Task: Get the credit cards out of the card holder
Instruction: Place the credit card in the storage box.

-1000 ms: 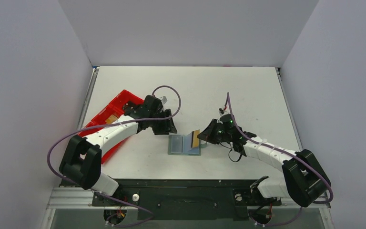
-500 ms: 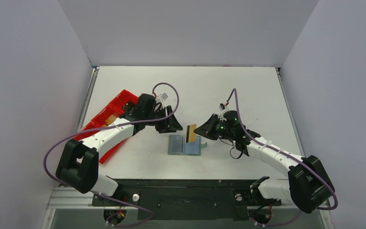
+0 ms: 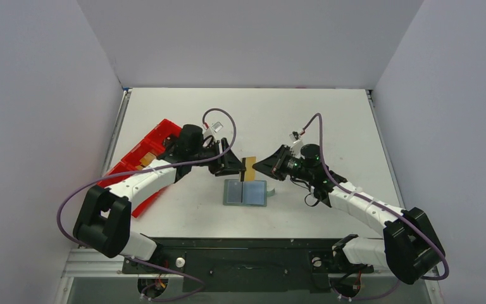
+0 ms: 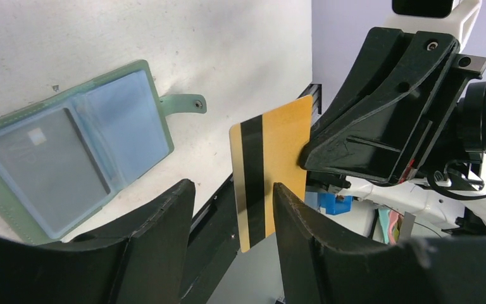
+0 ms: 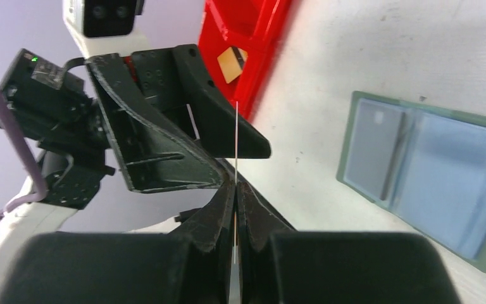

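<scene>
The grey-green card holder (image 3: 245,192) lies open and flat on the table, its tab to the right, also seen in the left wrist view (image 4: 69,171) and the right wrist view (image 5: 430,177). My right gripper (image 3: 264,167) is shut on one edge of a gold credit card (image 3: 249,168) with a black stripe (image 4: 272,171), holding it upright above the holder. My left gripper (image 3: 233,163) faces it, open. From the left wrist the card stands in the gap between the left fingers (image 4: 164,218), touching neither. The right wrist sees the card edge-on (image 5: 235,139).
A long red tray (image 3: 164,130) sits at the left of the table behind the left arm, with a tan card (image 5: 231,63) inside it. White walls close in the table on three sides.
The right gripper has lifted the gold card up off the holder and carried it slightly left. The left gripper has swung right to meet it.
</scene>
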Controlling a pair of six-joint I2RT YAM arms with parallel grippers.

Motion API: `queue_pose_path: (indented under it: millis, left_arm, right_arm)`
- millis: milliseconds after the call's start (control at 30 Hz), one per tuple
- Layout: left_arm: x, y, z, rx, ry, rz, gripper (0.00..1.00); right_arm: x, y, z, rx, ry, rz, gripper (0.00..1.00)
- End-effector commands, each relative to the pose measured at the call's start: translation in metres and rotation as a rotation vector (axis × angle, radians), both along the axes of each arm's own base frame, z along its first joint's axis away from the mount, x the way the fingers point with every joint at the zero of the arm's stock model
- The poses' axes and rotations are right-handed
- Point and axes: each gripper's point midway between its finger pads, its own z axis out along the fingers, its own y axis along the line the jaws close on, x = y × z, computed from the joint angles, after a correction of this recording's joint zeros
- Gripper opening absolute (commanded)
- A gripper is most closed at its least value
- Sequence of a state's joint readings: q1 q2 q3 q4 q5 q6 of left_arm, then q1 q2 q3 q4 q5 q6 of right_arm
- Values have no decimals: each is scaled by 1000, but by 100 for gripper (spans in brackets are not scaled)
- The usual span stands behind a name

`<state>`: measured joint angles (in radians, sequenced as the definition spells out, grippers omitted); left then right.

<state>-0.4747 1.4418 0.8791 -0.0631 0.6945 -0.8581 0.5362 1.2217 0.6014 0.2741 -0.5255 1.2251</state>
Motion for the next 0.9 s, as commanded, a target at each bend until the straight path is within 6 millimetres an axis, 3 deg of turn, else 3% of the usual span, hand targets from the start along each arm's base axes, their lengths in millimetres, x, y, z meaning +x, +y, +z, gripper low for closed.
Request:
queue_pose_path:
  millis: [0, 133, 333, 533, 600, 700, 767, 867]
  left_arm:
    - [2, -6, 31, -99, -73, -29, 46]
    - [1, -8, 34, -129, -67, -35, 45]
    - [-2, -13, 42, -193, -41, -43, 33]
    - [-3, -13, 45, -211, -39, -46, 1]
    - [-4, -13, 46, -210, -40, -45, 0]
    - [-3, -12, 45, -202, -41, -34, 0]
    - [-1, -10, 43, -185, -41, -16, 0]
    - [2, -5, 41, -160, -50, 9, 0]
  right_arm:
    - [5, 6, 33, 107, -79, 17, 0]
    - [5, 8, 33, 117, -74, 26, 0]
    - [5, 9, 27, 111, -66, 30, 0]
    - [5, 9, 24, 98, -67, 29, 0]
    - [6, 8, 22, 79, -64, 27, 9]
    - [5, 4, 13, 22, -44, 15, 40]
    - [7, -2, 7, -36, -40, -7, 51]
    - [15, -18, 0, -154, -55, -80, 57]
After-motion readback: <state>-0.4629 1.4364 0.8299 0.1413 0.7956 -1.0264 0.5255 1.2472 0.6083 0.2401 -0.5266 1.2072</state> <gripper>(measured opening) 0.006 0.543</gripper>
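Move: The orange card is in my closed right fingers; its middle is about 2 cm left of and 1 cm back from that hand. From my half-open left hand, the card's middle is about 3 cm right, level fore and aft and 1 cm higher. The open card holder lies some 14 cm below my left hand, 2 cm back and 1 cm right. The red storage box is about 30 cm to that hand's left, 8 cm ahead and 14 cm down. I raise my left hand nearly 3 cm and ease it about 1 cm right onto the card, tipping its fingertips up some 10 degrees, and shut its fingers to pinch the card's black-striped side. My right hand keeps its hold while it rises a little, then sinks nearly 3 cm, and once the left has shut it opens to about half and lets the card go. ##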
